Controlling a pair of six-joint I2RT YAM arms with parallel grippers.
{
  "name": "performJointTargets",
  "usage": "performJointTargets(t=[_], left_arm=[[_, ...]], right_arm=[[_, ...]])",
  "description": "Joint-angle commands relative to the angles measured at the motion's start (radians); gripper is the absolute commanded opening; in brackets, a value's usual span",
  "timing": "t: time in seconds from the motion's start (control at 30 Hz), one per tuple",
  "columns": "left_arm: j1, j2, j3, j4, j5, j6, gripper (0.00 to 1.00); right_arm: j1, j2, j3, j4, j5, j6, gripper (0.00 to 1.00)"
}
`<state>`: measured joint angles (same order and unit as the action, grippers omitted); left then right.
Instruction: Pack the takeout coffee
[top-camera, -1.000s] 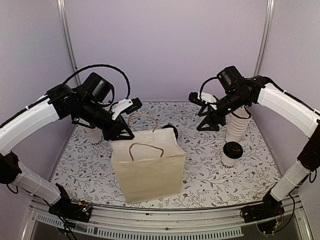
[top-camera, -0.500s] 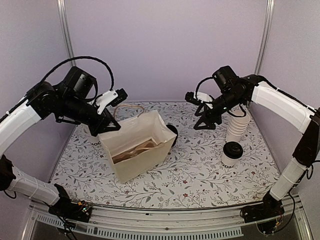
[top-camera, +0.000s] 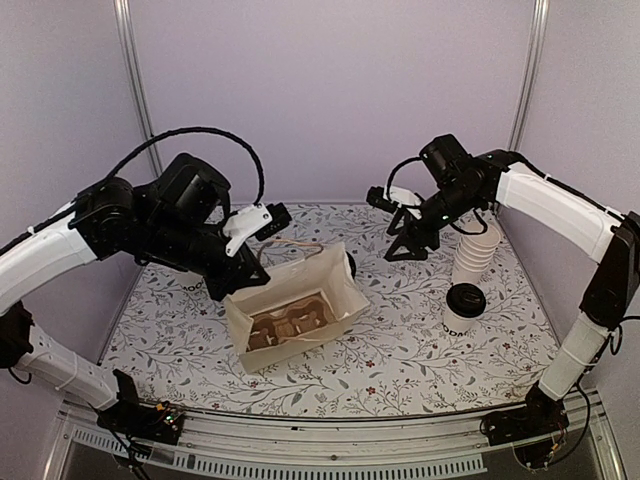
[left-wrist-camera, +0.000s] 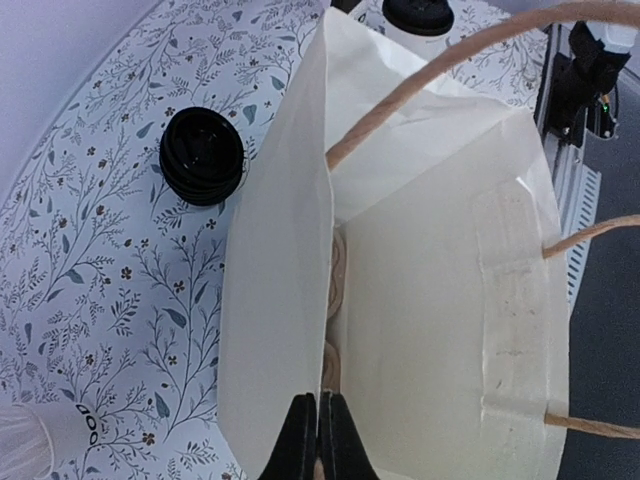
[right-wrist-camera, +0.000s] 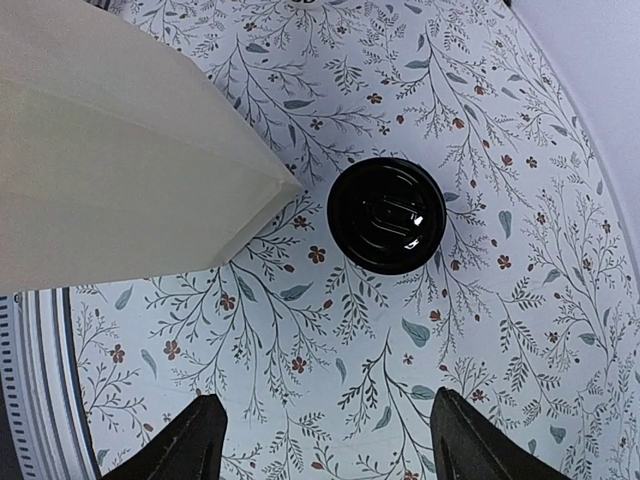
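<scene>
The takeout coffee (top-camera: 463, 305), a white cup with a black lid, stands at the right of the table; its lid also shows at the top of the left wrist view (left-wrist-camera: 420, 12). A cream paper bag (top-camera: 295, 310) leans forward with its mouth turned to the front, a brown cardboard insert (top-camera: 290, 325) inside. My left gripper (top-camera: 262, 272) is shut on the bag's rim (left-wrist-camera: 319, 400), pinching one wall. My right gripper (top-camera: 403, 248) hangs open and empty over the back of the table (right-wrist-camera: 322, 400), well apart from the coffee.
A round black lid (right-wrist-camera: 386, 215) sits behind the bag's far corner (left-wrist-camera: 203, 155). A stack of plain white cups (top-camera: 477, 250) stands at the back right. Another white cup (top-camera: 185, 278) is half hidden behind my left arm. The table's metal front rail (top-camera: 330, 440) runs below.
The bag stood upright; it has tipped forward so its mouth faces the front. My left gripper closed on its rim and tilted it forward. My right gripper shifted slightly left.
</scene>
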<state>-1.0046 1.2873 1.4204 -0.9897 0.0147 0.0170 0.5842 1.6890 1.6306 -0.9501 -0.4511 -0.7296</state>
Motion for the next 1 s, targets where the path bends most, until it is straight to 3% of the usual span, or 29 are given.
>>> performJointTargets(t=[0.0,0.13,0.27,0.53,0.8,0.97], left_arm=[[-0.111,0.027,0.039,0.018,-0.095,-0.113,0.01],[-0.251,0.071,0.066,-0.006,-0.193,-0.192,0.02],[-0.393,0.151,0.113,-0.086,-0.35,-0.289,0.28],[-0.589,0.283,0.164,-0.129,-0.738,-0.394,0.5],[-0.59,0.226,0.111,-0.029,-0.766,-0.355,0.56],[-0.501,0.153,0.062,0.069,-0.655,-0.28,0.58]], right_arm=[[0.002,0.01,0.024,-0.009,-0.018,0.015,0.73],[0.002,0.008,0.021,-0.012,-0.025,0.015,0.73],[0.002,0.003,0.02,-0.013,-0.03,0.015,0.73],[0.002,0.002,0.021,-0.02,-0.042,0.016,0.73],[0.002,-0.032,-0.001,-0.028,-0.034,0.009,0.73],[-0.029,-0.076,-0.029,-0.097,-0.018,-0.019,0.73]])
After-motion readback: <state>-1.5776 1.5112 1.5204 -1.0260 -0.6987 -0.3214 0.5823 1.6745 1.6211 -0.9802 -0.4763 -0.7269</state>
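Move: The left gripper already pinches the far left rim of the bag, whose middle lies about 12 cm right of it, nearly level fore and aft and some 12 cm lower. The brown carrier inside is roughly 13 cm right, 5 cm ahead and 20 cm below. The black lids stand about 17 cm ahead and 23 cm right, the straw cup 15 cm ahead and 15 cm left. From the right gripper, the bag is some 24 cm left and 11 cm back. Pull the left gripper back about 9 cm and some 7 cm right, starting with the bag's rim still pinched, then open the fingers to over half and release the paper. Dip about 3.5 cm while swinging the fingertips forward some 20 degrees, then rise a couple of centimetres and ease slightly forward, open fingers straddling the wall. ##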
